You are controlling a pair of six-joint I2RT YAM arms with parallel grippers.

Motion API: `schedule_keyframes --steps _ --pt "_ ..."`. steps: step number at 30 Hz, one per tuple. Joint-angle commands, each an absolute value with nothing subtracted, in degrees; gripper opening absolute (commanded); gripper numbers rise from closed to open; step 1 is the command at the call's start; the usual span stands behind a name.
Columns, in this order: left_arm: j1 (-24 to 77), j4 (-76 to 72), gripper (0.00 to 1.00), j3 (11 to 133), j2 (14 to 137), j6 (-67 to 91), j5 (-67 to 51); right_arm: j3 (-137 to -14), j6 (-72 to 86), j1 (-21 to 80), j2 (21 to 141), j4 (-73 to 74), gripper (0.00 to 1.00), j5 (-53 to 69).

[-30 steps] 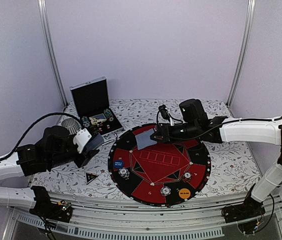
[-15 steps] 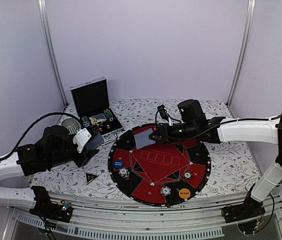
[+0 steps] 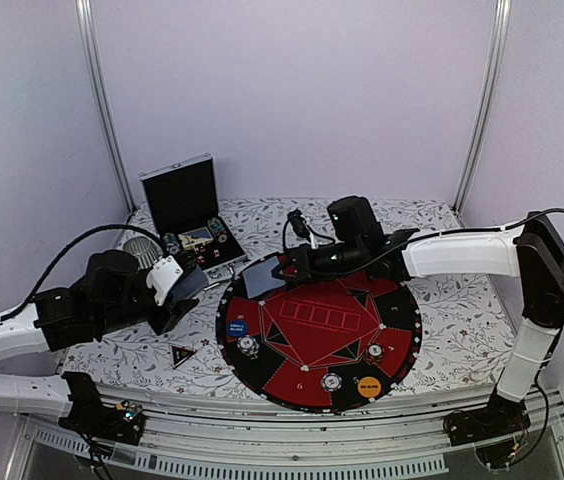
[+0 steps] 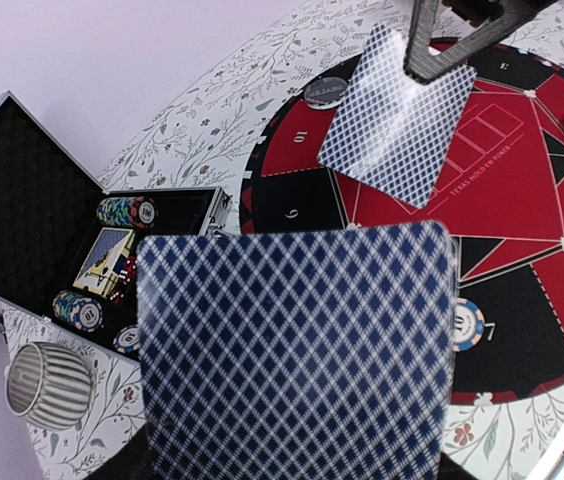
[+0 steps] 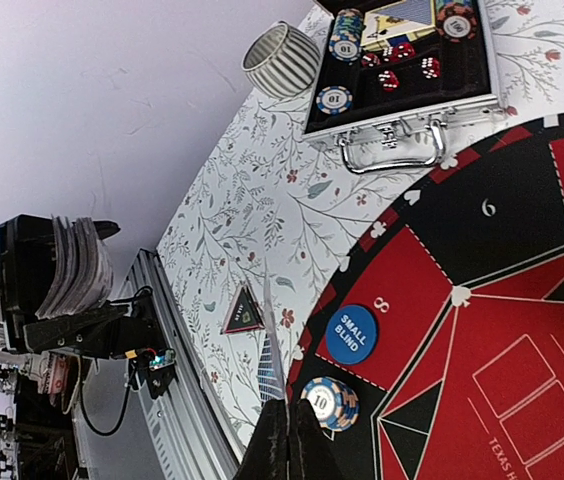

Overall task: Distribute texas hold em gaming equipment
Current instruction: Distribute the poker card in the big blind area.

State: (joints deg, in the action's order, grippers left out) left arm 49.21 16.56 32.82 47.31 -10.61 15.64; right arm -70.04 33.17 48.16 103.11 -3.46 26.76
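Note:
My left gripper (image 3: 180,285) is shut on a deck of blue-backed playing cards (image 4: 297,350), left of the mat; the deck hides its fingers in the left wrist view. My right gripper (image 3: 284,268) is shut on a single card (image 3: 262,276), held above the back-left rim of the round mat (image 3: 402,300). The right wrist view shows that card (image 5: 274,365) edge-on. On the mat lie a blue small-blind button (image 3: 237,327), an orange button (image 3: 368,385) and three chip stacks (image 3: 249,346) (image 3: 332,382) (image 3: 375,351). The black triangular marker (image 3: 182,353) lies on the cloth.
The open silver-edged case (image 3: 184,200) stands at the back left with chip rolls (image 4: 127,210), dice and a card box inside. A ribbed cup (image 3: 142,250) sits beside it. A dark round disc (image 4: 324,92) lies at the mat's far rim.
My right arm has swung left, carrying its card from over the mat's back part to the back-left rim. The left arm and deck have stayed put.

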Motion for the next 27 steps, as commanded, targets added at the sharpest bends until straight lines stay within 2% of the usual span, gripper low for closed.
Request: schedule_keyframes --steps 1,5,9,16,22,27 --pt "48.5 14.6 0.56 32.2 47.2 -10.0 14.6 -74.6 32.5 49.4 106.3 -3.3 0.02 29.2" --pt "48.5 14.6 0.56 32.3 47.2 -10.1 14.6 -77.2 32.4 50.4 109.3 -2.8 0.02 31.3" --pt "48.4 14.6 0.56 32.2 46.9 -10.1 14.6 -77.1 29.7 50.4 107.4 -0.5 0.02 35.0" --pt "48.4 14.7 0.56 32.3 46.6 -10.1 13.8 -74.5 13.7 50.3 98.0 23.0 0.02 38.0" --pt "48.4 14.7 0.56 32.3 46.5 -10.0 13.4 -69.7 12.6 50.2 88.8 36.0 0.02 39.7" --pt "48.3 14.8 0.56 32.4 46.7 -10.0 13.1 -62.1 18.9 50.3 84.9 33.7 0.02 42.3"
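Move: The right gripper holds a card by its edge; the orange big blind disc lies about 18 cm back from it, 18 cm to its right and roughly 17 cm below. At that same low level, a chip stack stands 8 cm left of the disc and 2 cm farther out, and another about 10 cm farther out than the disc and 2 cm right of it. From the left gripper, still holding the deck, the disc lies some 36 cm right and 12 cm back. Finish the right gripper's short swing left, some 3 cm, then reverse and sweep the pinched card back about 12 cm and to the right over the red middle of the mat, towards the big blind disc. Dip slightly, then climb a little, turning the wrist some 20 degrees counter-clockwise; keep the fingers shut on the card. ##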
